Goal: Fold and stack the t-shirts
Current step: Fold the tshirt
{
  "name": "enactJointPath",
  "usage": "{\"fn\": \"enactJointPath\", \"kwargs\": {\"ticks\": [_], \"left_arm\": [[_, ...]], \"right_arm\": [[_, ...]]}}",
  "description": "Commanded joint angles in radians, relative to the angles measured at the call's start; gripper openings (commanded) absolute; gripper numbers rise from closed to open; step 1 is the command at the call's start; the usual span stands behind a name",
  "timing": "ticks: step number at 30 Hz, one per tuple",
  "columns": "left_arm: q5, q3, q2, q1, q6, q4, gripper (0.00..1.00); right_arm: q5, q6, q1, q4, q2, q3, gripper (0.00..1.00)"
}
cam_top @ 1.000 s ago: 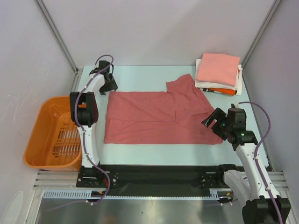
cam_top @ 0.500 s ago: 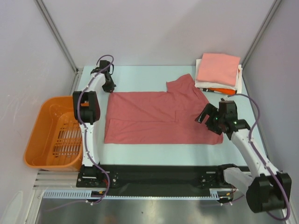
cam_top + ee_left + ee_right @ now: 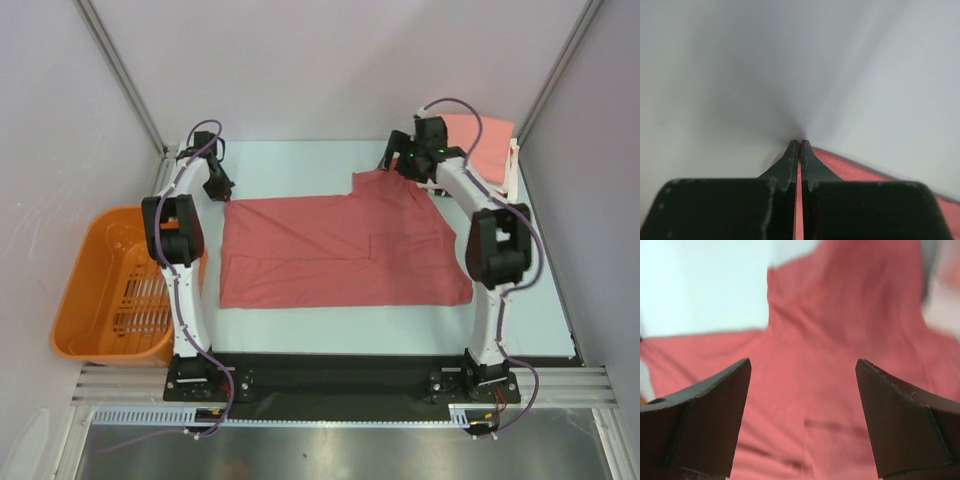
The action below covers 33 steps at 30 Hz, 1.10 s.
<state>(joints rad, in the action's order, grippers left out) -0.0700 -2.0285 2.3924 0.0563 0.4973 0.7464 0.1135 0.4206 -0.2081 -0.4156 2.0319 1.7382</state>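
A dusty-red t-shirt (image 3: 340,250) lies spread flat on the pale table (image 3: 300,165). My left gripper (image 3: 218,188) is at its far left corner, and in the left wrist view it (image 3: 799,146) is shut with a strip of the red cloth (image 3: 855,171) pinched between the jaws. My right gripper (image 3: 396,160) hovers open over the raised sleeve at the shirt's far right. In the right wrist view it (image 3: 804,365) stands wide apart above the red t-shirt (image 3: 840,315), not touching it. A folded stack with a salmon-pink t-shirt (image 3: 490,140) on top sits at the back right, partly behind the right arm.
An orange plastic basket (image 3: 105,285) stands off the table's left edge. Grey walls with metal posts close in the back and both sides. The right arm stretches along the table's right side, over the shirt's right edge. A black rail (image 3: 340,370) runs along the near edge.
My left gripper has shut on the shirt's far left corner. My right arm has swung from the shirt's near right edge to the far side, above the sleeve, still open.
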Motion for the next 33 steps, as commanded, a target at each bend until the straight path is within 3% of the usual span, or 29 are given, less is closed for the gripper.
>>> {"fn": "enactJointPath", "kwargs": {"ticks": [1,4,8,17,25,29,32,33], "left_arm": [[-0.05,0.019,-0.035,0.025,0.007,0.047,0.0],[-0.04,0.025,-0.036,0.025,0.004,0.047,0.0],[-0.005,0.014,-0.018,0.025,0.001,0.047,0.0],[-0.002,0.01,-0.006,0.024,-0.003,0.047,0.0],[-0.005,0.01,0.004,0.023,-0.008,0.045,0.0],[-0.007,0.011,0.004,0.02,-0.011,0.047,0.0],[-0.013,0.013,-0.001,0.019,-0.013,0.047,0.0],[-0.013,0.013,-0.001,0.017,-0.013,0.047,0.0]], "right_arm": [[-0.028,-0.074,-0.02,-0.041,0.204,0.29,0.89],[-0.055,-0.089,-0.03,-0.094,0.402,0.561,0.88],[-0.183,-0.095,-0.034,-0.074,0.568,0.754,0.88],[-0.368,-0.146,-0.02,0.06,0.657,0.781,0.83],[-0.359,-0.164,-0.016,0.078,0.758,0.874,0.79],[-0.336,-0.157,-0.01,0.081,0.769,0.874,0.68],[-0.315,-0.144,-0.007,0.057,0.765,0.867,0.53],[-0.31,-0.141,-0.007,0.049,0.763,0.863,0.44]]}}
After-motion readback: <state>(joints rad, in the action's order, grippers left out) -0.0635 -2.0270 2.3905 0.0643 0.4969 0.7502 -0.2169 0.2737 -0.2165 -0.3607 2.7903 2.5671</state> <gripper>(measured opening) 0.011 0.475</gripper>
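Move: The right hand hovers open, short of the shirt's far right tip, which lies about 16 cm ahead of it, 3 cm to its right and 12 cm below. Some 14 cm to the left of that tip and 4 cm nearer stands the sleeve corner; the shirt stack is about 21 cm to the tip's right, level with it. From the left hand, the tip is roughly 50 cm to the right and 15 cm ahead. The right fingers come down astride the shirt's far right tip and close to about half open, with cloth now bunched up between them. The hand gets there by reaching some 16 cm forward while sinking about 11 cm, first drifting slightly left, then swinging back right as it rolls its left side down and turns clockwise. The left hand stays put, shut on its shirt corner. ##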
